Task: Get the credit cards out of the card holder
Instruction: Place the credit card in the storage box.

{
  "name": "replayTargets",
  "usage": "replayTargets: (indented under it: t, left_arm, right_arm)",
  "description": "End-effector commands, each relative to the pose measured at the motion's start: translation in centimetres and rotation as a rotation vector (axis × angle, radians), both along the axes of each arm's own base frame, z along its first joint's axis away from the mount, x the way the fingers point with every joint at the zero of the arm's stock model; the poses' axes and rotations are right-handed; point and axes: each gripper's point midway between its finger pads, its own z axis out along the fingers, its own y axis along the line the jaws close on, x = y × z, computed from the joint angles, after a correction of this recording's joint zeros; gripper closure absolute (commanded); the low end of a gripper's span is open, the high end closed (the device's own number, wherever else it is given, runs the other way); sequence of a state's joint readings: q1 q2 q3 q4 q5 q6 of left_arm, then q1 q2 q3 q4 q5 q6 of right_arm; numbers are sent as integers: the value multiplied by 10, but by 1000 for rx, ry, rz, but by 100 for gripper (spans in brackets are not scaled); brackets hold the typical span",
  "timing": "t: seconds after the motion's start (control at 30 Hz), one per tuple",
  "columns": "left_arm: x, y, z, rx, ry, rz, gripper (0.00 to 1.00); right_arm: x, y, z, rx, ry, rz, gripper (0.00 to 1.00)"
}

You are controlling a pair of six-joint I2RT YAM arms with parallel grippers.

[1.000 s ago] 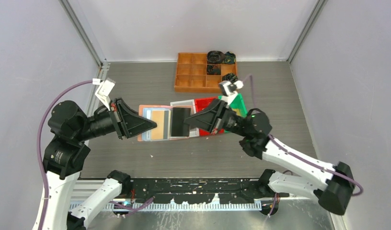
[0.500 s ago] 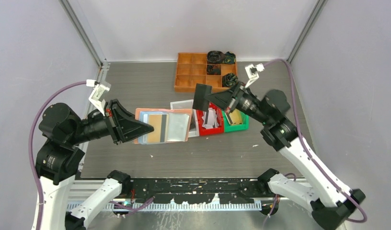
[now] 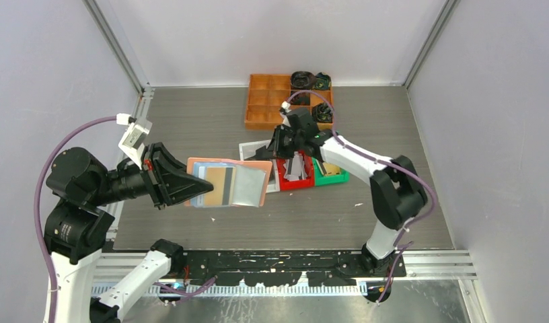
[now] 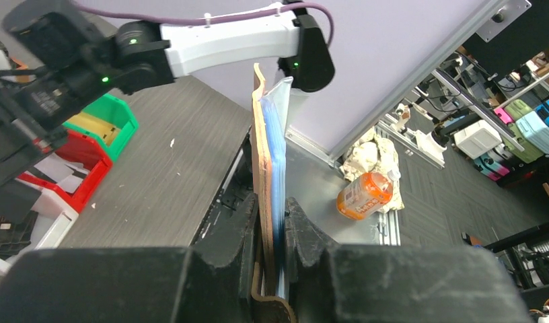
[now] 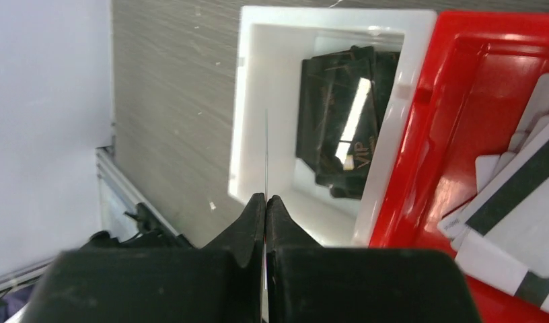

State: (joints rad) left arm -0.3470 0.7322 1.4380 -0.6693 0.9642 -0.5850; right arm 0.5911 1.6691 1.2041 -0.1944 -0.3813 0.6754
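My left gripper (image 3: 208,182) is shut on the left end of the salmon-pink card holder (image 3: 248,176) and holds it open above the table. A gold card with a black stripe (image 3: 222,186) shows in its pale blue pockets. In the left wrist view the card holder (image 4: 260,155) stands edge-on between the jaws of the left gripper (image 4: 268,212). My right gripper (image 3: 276,147) is shut on a dark credit card (image 3: 262,151) over the white bin (image 3: 249,146). That card is a thin edge-on line (image 5: 266,155) rising from the right gripper (image 5: 266,202).
A black card (image 5: 342,128) lies in the white bin (image 5: 248,101). The red bin (image 3: 295,176) holds several white striped cards (image 5: 514,222), with a green bin (image 3: 331,176) to its right. An orange compartment tray (image 3: 268,101) stands at the back.
My right gripper pulled the dark card out of the holder, swung down and back, and now hangs over the white bin. The left gripper drew the holder slightly nearer and leftward.
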Motion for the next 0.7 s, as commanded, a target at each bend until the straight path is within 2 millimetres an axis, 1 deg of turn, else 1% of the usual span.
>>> replayTargets:
  t: [0.0, 0.13, 0.17, 0.27, 0.3, 0.33, 0.4, 0.43, 0.53, 0.6, 0.67]
  left_arm:
    - [-11, 1, 17, -31, -98, -31, 100]
    - [-11, 1, 15, -29, -95, -31, 100]
    - [-11, 1, 14, -30, -93, -32, 100]
    - [-12, 1, 14, -31, -93, -35, 100]
    - [-12, 1, 14, -31, -90, -38, 100]
    - [-12, 1, 14, -31, -90, -40, 100]
    - [-13, 1, 12, -27, -85, -46, 100]
    - [-12, 0, 11, -26, -81, -47, 100]
    - [-12, 0, 8, -24, -72, -50, 100]
    - [-12, 0, 7, -23, -71, -50, 100]
    - [-11, 0, 6, -22, -67, -48, 100]
  right_arm:
    - [25, 17, 9, -54, -103, 28, 99]
    - [36, 32, -7, -107, -104, 33, 99]
    - [39, 36, -7, -121, -115, 32, 96]
    - [47, 36, -18, -180, -97, 8, 72]
    - [49, 36, -17, -184, -100, -3, 65]
    - [49, 35, -9, -176, -115, -14, 55]
    - [48, 32, 15, -146, -165, -33, 39]
    - [47, 30, 30, -128, -195, -40, 36]
    - [39, 23, 89, -46, -296, -58, 33]
    - [28, 16, 132, 12, -358, -66, 30]
    - [11, 6, 176, 85, -425, -64, 25]
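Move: My right hand holds a black card over the white compartment of the storage box. The compartment's middle is about 3 cm to my right hand's left, 2 cm back and 8 cm below. The red compartment with the pale cards is some 7 cm to its right and 1 cm back, and the orange tray about 18 cm ahead and 6 cm right. From my left hand, the white compartment is roughly 22 cm ahead, 8 cm right and 39 cm below. I ease my right hand down into the white compartment by about 3.5 cm, sliding as far forward and left as well. There I open the fingers wide to let go of the black card, and lift the empty hand some 6.5 cm, straying slightly back and right. My left hand keeps its pinch on the open card holder and stays nearly in place. ##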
